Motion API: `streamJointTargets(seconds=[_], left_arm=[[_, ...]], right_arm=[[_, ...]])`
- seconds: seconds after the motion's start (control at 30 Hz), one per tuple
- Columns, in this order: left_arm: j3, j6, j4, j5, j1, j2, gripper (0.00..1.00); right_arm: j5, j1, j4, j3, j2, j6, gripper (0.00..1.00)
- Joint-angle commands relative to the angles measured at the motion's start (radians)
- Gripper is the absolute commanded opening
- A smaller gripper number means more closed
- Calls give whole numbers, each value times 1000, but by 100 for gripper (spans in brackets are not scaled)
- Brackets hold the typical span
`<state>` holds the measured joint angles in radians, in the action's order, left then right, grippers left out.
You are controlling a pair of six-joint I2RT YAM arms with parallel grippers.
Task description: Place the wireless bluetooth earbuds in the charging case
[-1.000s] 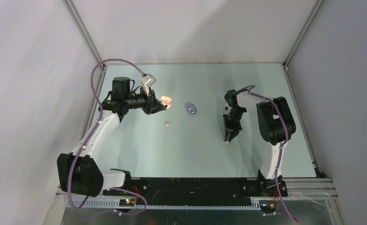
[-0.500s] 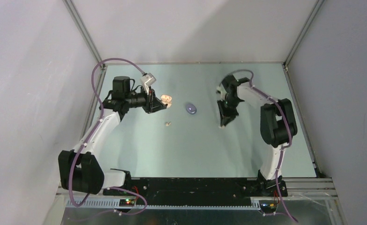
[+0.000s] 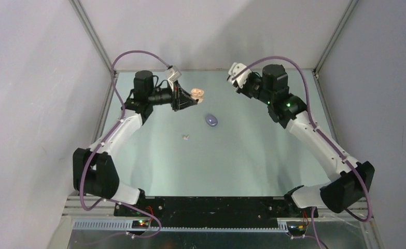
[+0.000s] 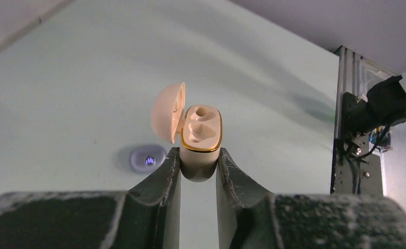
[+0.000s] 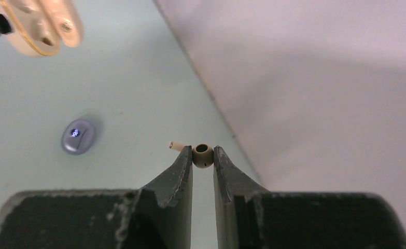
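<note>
My left gripper [image 4: 198, 155] is shut on the base of a cream charging case [image 4: 201, 132], held above the table with its lid [image 4: 168, 111] hinged open to the left. In the top view this case [image 3: 197, 95] hangs at the far left-centre. My right gripper [image 5: 203, 154] is shut on a cream earbud [image 5: 202, 156], whose stem [image 5: 176, 147] pokes out to the left. From there the open cream case [image 5: 37, 26] shows at the upper left. Another cream earbud [image 3: 186, 137] lies loose on the table.
A closed lilac case [image 3: 211, 120] with a lit indicator lies on the table between the arms; it also shows as the lilac case [image 4: 148, 158] and the lilac case [image 5: 78, 137]. Grey walls and a metal frame [image 3: 325, 46] enclose the table.
My right arm has swung from low over the table's right middle up to the far edge, closing slightly on the earbud. My left gripper has carried the open case up and to the right.
</note>
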<state>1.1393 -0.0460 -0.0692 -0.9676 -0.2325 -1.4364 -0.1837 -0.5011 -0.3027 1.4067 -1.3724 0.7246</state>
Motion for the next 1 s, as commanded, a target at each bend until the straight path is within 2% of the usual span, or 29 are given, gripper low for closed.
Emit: streamJointTargets(seconds=[0.0,0.13,0.27,0.4,0.57,0.73,0.97], left_arm=[[96,96,204,-41,-49,-36,0],[118,135,242,-1,-94,-45,0],[135,181,253,103,-138,-39,0],[137,177,235,185,-168,-22,0],[117,158,239,194,-190,5,0],[57,128,299,183,-192,57,0],[-45,-70,304,152,-194,131,0]], right_arm=[[-6,-66,363,-149,87,225,0],[-24,-129,516,-246,140,385,0],[-17,-179,692,-323,166,474,0],[-19,-218,797,-381,177,556,0],[-20,-247,812,-418,184,612,0],[-26,-257,778,-449,196,746,0],[-18,-261,735,-458,219,808,0]])
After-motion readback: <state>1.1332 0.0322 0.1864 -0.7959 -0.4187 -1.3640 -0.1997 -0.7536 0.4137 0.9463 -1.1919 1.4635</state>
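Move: The earbud in the right fingers lies some 15 cm to the right of the left hand, about 5 cm farther out and 8 cm higher. The open charging case, still pinched in the left fingertips, is about 13 cm left of the right hand, 4 cm back and 8 cm below. On the table, the purple case lies some 5 cm ahead, 5 cm right and 25 cm below the left hand; the loose earbud 2 cm back, 5 cm left and 26 cm below that hand. The charging case and the earbud are brought together in the air, both grips kept. The left hand carries the case about 6 cm right and 6 cm up, easing back slightly at the end and rolling a little. The right hand brings its earbud back and left, some 7 cm each, rising 5 cm while its fingers swing from slightly down to upward, roughly 50 degrees. ##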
